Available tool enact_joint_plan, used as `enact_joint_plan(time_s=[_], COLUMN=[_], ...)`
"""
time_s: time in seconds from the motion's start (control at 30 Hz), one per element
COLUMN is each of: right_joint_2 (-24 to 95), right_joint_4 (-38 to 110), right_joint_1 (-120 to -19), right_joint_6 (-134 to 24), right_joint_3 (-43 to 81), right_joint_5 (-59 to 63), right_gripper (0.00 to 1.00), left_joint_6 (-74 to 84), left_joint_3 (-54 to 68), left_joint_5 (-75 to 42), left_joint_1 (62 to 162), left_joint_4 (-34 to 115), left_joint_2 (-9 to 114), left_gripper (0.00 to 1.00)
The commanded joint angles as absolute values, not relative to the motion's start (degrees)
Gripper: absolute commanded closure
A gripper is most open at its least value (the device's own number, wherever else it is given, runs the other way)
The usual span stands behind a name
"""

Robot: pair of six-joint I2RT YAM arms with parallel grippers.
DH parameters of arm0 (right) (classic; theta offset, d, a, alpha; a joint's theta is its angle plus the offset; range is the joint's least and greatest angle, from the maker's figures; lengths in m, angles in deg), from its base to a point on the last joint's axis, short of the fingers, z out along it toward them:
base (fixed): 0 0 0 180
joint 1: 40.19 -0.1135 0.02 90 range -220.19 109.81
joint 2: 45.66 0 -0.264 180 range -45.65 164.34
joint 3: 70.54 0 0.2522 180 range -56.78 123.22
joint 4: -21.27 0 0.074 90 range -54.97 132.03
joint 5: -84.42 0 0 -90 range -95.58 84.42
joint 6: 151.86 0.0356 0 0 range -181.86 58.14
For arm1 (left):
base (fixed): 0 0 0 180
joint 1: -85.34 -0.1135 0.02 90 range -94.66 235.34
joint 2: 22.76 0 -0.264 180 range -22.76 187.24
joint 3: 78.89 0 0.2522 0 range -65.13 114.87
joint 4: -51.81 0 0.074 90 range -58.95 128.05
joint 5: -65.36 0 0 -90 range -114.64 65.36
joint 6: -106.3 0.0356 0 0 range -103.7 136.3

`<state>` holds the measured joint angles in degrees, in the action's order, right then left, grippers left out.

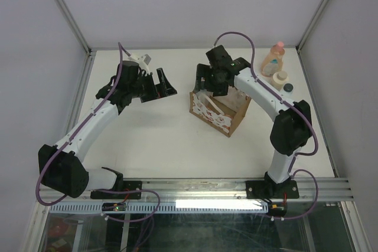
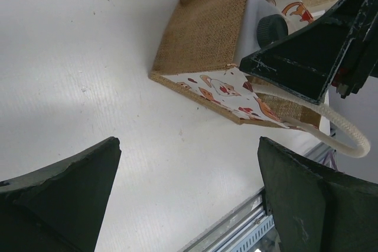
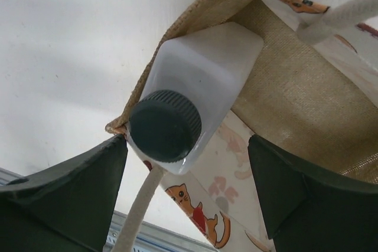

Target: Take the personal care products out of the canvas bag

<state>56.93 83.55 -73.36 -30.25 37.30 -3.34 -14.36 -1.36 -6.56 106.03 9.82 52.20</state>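
Observation:
The canvas bag (image 1: 220,113) stands upright mid-table, brown with a white cat-print side and cream rope handles. It also shows in the left wrist view (image 2: 204,33). A white bottle with a dark cap (image 3: 166,125) stands inside it against one corner, also seen in the left wrist view (image 2: 272,28). My right gripper (image 1: 214,88) is open over the bag's mouth, its fingers either side of the bottle's cap (image 3: 186,187). My left gripper (image 1: 163,87) is open and empty, left of the bag above bare table (image 2: 189,196). A peach-orange bottle (image 1: 273,58), a cream bottle with a round lid (image 1: 279,78) and a dark-capped bottle (image 1: 288,87) stand at the back right.
White walls with metal posts enclose the table on three sides. An aluminium rail (image 1: 236,187) runs along the near edge by the arm bases. One rope handle (image 3: 139,216) hangs just under the bottle cap between my right fingers.

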Motion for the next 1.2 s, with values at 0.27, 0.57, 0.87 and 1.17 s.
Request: enact_joint_plan(time_s=[0.27, 0.57, 0.87, 1.17], right_joint_2=[60.81, 62.27, 64.40, 66.28], right_joint_4=[86.49, 92.84, 92.40, 90.36], right_joint_1=[-73.92, -74.76, -75.67, -75.72], right_joint_6=[-33.17, -37.48, -41.32, -39.28], right_joint_3=[44.34, 47.39, 47.55, 48.44], right_joint_5=[-8.05, -12.80, -15.96, -12.52], right_gripper=[0.17, 0.29, 0.37, 0.37], left_joint_6=[-13.57, -13.56, -13.89, -13.84], left_joint_3=[0.24, 0.01, 0.42, 0.36], left_joint_5=[-6.72, -7.02, -6.58, -7.04], left_joint_1=[106.62, 106.59, 106.61, 106.61], left_joint_4=[11.06, 11.02, 11.50, 11.50], left_joint_2=[51.12, 51.16, 52.20, 51.87], left_gripper=[0.01, 0.01, 0.01, 0.01])
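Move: The last white bottle, dark cap up, stands in the back-left part of the canvas bag, almost straight under the right hand: its middle about 1 cm ahead and 8 cm below. The bag's own middle lies roughly 6 cm to the right and 4 cm back, some 10 cm down; its near handle loops about 6 cm back and 2 cm right. From the left hand, the bottle is about 5 cm ahead, 17 cm right and 12 cm lower. The right hand's fingers close partway until the pads take the white bottle by both sides below its cap, one finger between the bottle and the bag's left wall. The hand first edges forward and slightly down, then shifts about 2 cm right while rolling some 15 degrees, left side dipping, and finally sinks deeper into the bag, about 3.5 cm down in all. ##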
